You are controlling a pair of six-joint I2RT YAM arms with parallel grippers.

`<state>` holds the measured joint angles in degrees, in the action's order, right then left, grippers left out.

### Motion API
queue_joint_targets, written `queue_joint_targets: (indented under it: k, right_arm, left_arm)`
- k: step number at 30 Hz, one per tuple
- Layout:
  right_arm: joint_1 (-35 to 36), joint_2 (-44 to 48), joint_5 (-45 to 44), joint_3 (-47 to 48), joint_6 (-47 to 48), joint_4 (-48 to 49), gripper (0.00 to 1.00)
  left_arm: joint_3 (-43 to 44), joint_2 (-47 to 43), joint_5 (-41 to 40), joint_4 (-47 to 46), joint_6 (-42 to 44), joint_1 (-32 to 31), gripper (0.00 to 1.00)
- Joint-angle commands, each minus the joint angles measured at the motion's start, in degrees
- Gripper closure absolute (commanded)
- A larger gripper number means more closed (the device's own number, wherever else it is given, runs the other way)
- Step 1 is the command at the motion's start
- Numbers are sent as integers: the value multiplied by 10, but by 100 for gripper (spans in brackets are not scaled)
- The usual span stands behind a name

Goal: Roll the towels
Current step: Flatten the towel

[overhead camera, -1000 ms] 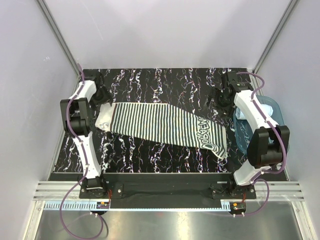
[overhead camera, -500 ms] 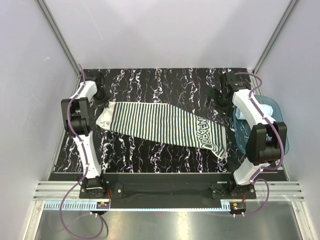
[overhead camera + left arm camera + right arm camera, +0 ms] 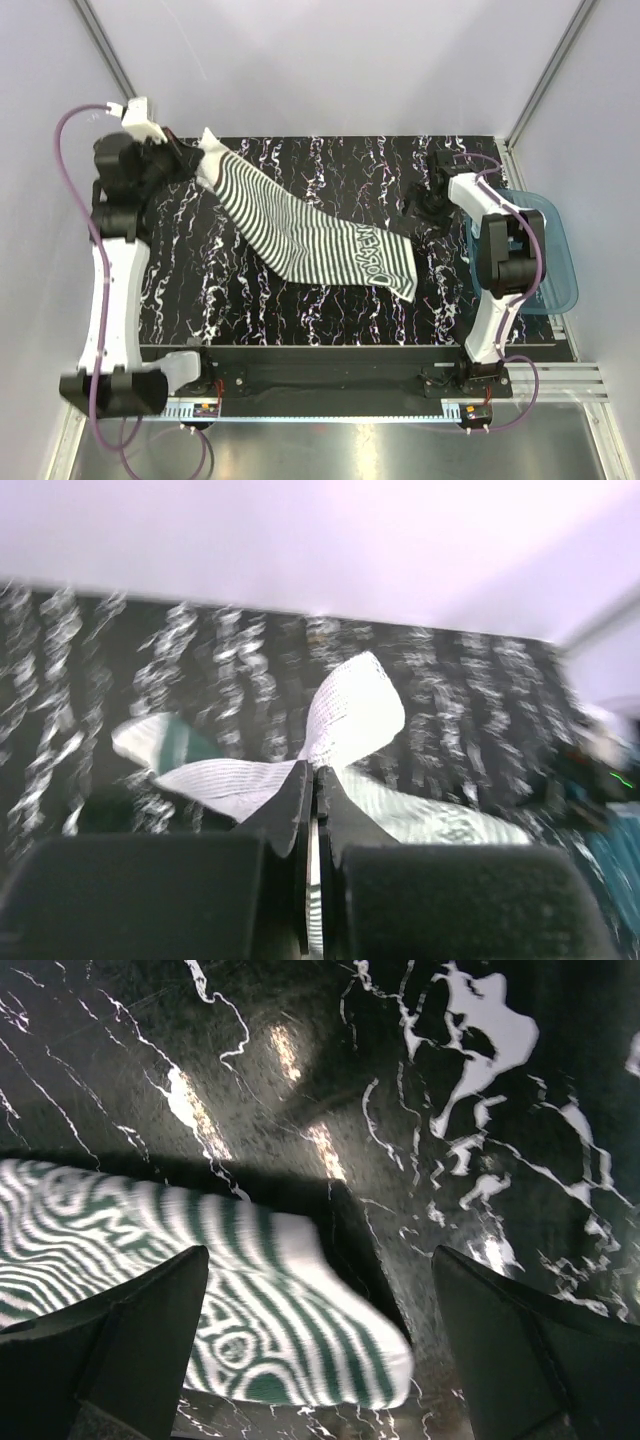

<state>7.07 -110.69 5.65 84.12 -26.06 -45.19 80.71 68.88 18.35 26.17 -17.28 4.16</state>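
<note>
The striped towel hangs slanted from the back left down to the table's middle right. Its upper corner is pinched in my left gripper, which is raised above the table's back left corner. In the left wrist view the jaws stand pressed together on a fold of the towel, and my left gripper is shut on it. My right gripper hovers open at the back right. In its wrist view, the towel's printed end lies on the table below my right gripper, between the spread fingers.
A translucent blue plastic tray sits at the table's right edge, beside the right arm. The black marbled tabletop ends at pale walls behind and on both sides. A metal rail runs along the front.
My left gripper shut on the striped towel's left corner and rose up and back, lifting that end off the table. The towel's right end slid left. The right gripper moved slightly left.
</note>
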Motion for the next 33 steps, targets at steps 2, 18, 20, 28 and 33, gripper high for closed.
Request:
queue_joint_targets:
  k: [2,18,20,28,33]
  right_arm:
    - [-1,-8,65,1,-1,43,0]
    - [15,-67,226,-35,-58,157,17]
    - [22,-78,241,-35,-66,177,21]
    - [58,-110,284,-9,-100,215,36]
    - [64,-140,304,24,-111,232,79]
  left_arm:
    - [-87,-46,151,-118,11,0,100]
    - [112,-27,218,-95,-28,-4,100]
    - [75,-37,212,-105,-31,-4,100]
    - [36,-33,189,-110,-25,-4,100]
    - [20,-24,177,-105,-18,-4,100]
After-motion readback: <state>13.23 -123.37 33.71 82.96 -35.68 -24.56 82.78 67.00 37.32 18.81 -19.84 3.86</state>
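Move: The green-striped towel's far right corner lies just off the open right hand: about 4 cm to its left, 3 cm back and some 5 cm below. The towel's near right corner is about 4 cm left and 18 cm back; the blue bin is some 22 cm to the right and 6 cm back. From the left hand, which holds the towel's other end high, the far right corner lies about 44 cm right, 2 cm back and 36 cm below. The right hand follows the towel's far right corner about 13 cm to the left and sinks some 4 cm to the cloth, tilting about 30 degrees so its fingers reach leftward, and from midway its wide-open fingers close most of the way around that corner. Meanwhile the left hand keeps its pinch on the raised end, swings right and a little back while turning some 20 degrees clockwise, lifts about 15 cm and then sinks again, ending roughly 6 cm higher than it began. ##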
